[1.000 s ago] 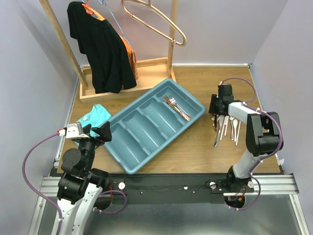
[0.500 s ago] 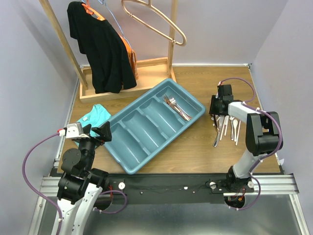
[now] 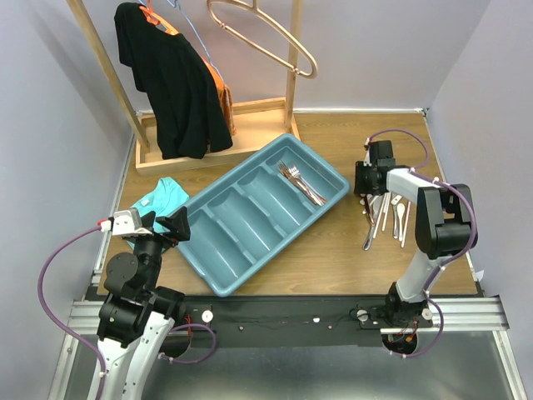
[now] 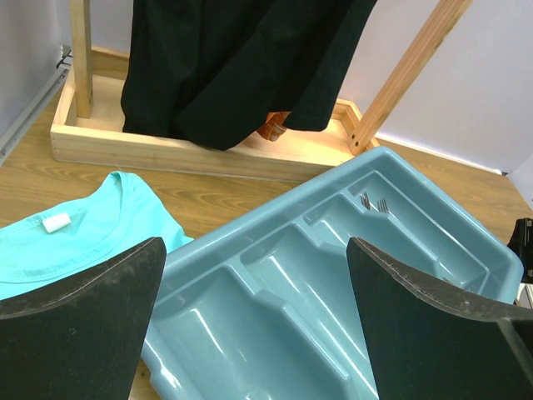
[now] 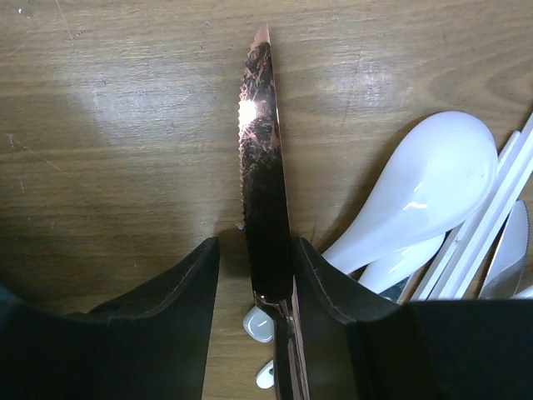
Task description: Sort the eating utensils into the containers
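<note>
The teal cutlery tray [image 3: 218,279] lies diagonally mid-table, with coppery forks [image 3: 301,183] in its far right compartment; the other compartments look empty. It also shows in the left wrist view [image 4: 466,250]. My right gripper [image 3: 364,185] is low over the table at the loose pile of utensils [image 3: 387,218]. In the right wrist view the right gripper [image 5: 254,267] straddles a coppery serrated knife [image 5: 261,167] lying on the wood. The knife touches the right finger, with a gap to the left one. White spoons [image 5: 429,192], chopsticks [image 5: 491,212] and a silver knife [image 5: 510,254] lie beside it. My left gripper [image 4: 254,325] is open and empty.
A folded teal cloth [image 3: 158,200] lies left of the tray, beside my left gripper [image 3: 166,223]. A wooden rack [image 3: 216,150] with a black garment [image 3: 171,79] and large metal hangers [image 3: 266,37] stands at the back. Walls close in on both sides.
My right gripper has shifted slightly toward the far left over the utensil pile. The left arm has not moved.
</note>
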Action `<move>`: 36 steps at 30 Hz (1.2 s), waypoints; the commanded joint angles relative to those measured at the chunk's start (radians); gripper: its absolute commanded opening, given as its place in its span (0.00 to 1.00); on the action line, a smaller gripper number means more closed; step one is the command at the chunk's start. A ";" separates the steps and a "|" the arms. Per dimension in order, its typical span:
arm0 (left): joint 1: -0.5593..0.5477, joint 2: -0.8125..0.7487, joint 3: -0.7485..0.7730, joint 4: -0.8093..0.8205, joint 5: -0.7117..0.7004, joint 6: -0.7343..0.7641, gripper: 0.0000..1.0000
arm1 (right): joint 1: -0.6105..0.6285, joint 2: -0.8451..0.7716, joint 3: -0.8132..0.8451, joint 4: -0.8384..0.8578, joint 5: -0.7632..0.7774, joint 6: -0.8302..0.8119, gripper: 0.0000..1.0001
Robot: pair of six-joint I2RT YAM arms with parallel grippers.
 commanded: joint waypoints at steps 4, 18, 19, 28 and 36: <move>0.001 0.005 0.005 0.002 0.013 0.005 0.99 | -0.005 0.050 0.033 -0.061 -0.018 -0.046 0.42; 0.001 0.006 0.005 0.003 0.016 0.005 0.99 | -0.005 -0.088 -0.013 -0.004 0.064 -0.017 0.08; 0.001 0.006 0.005 0.003 0.018 0.005 0.99 | -0.007 -0.111 -0.013 -0.006 0.064 -0.012 0.08; 0.001 0.014 0.005 0.005 0.021 0.005 0.99 | -0.005 -0.247 0.036 -0.044 0.081 -0.008 0.08; 0.001 0.017 0.005 0.008 0.023 0.005 0.99 | 0.053 -0.316 0.141 -0.099 -0.013 -0.023 0.08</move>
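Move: The right hand is low over the table, fingers open astride the brown knife; the knife's middle is about 1 cm back from the hand and 1 cm below it. The white soup spoon's bowl is roughly 5 cm right and 3 cm ahead, the white chopsticks some 7 cm right and 4 cm back. The tray's near corner stands about 6 cm left and 2 cm ahead. For the left hand, the knife is some 55 cm right, 20 cm ahead and 25 cm below. The right fingers close on the brown knife near where blade meets handle, pinching it from both sides while the hand all but stays in place. Keeping that hold, the hand then rises about 12 cm, clear of the spoons and chopsticks, and its fingertips tip some 15 degrees up and forward. ##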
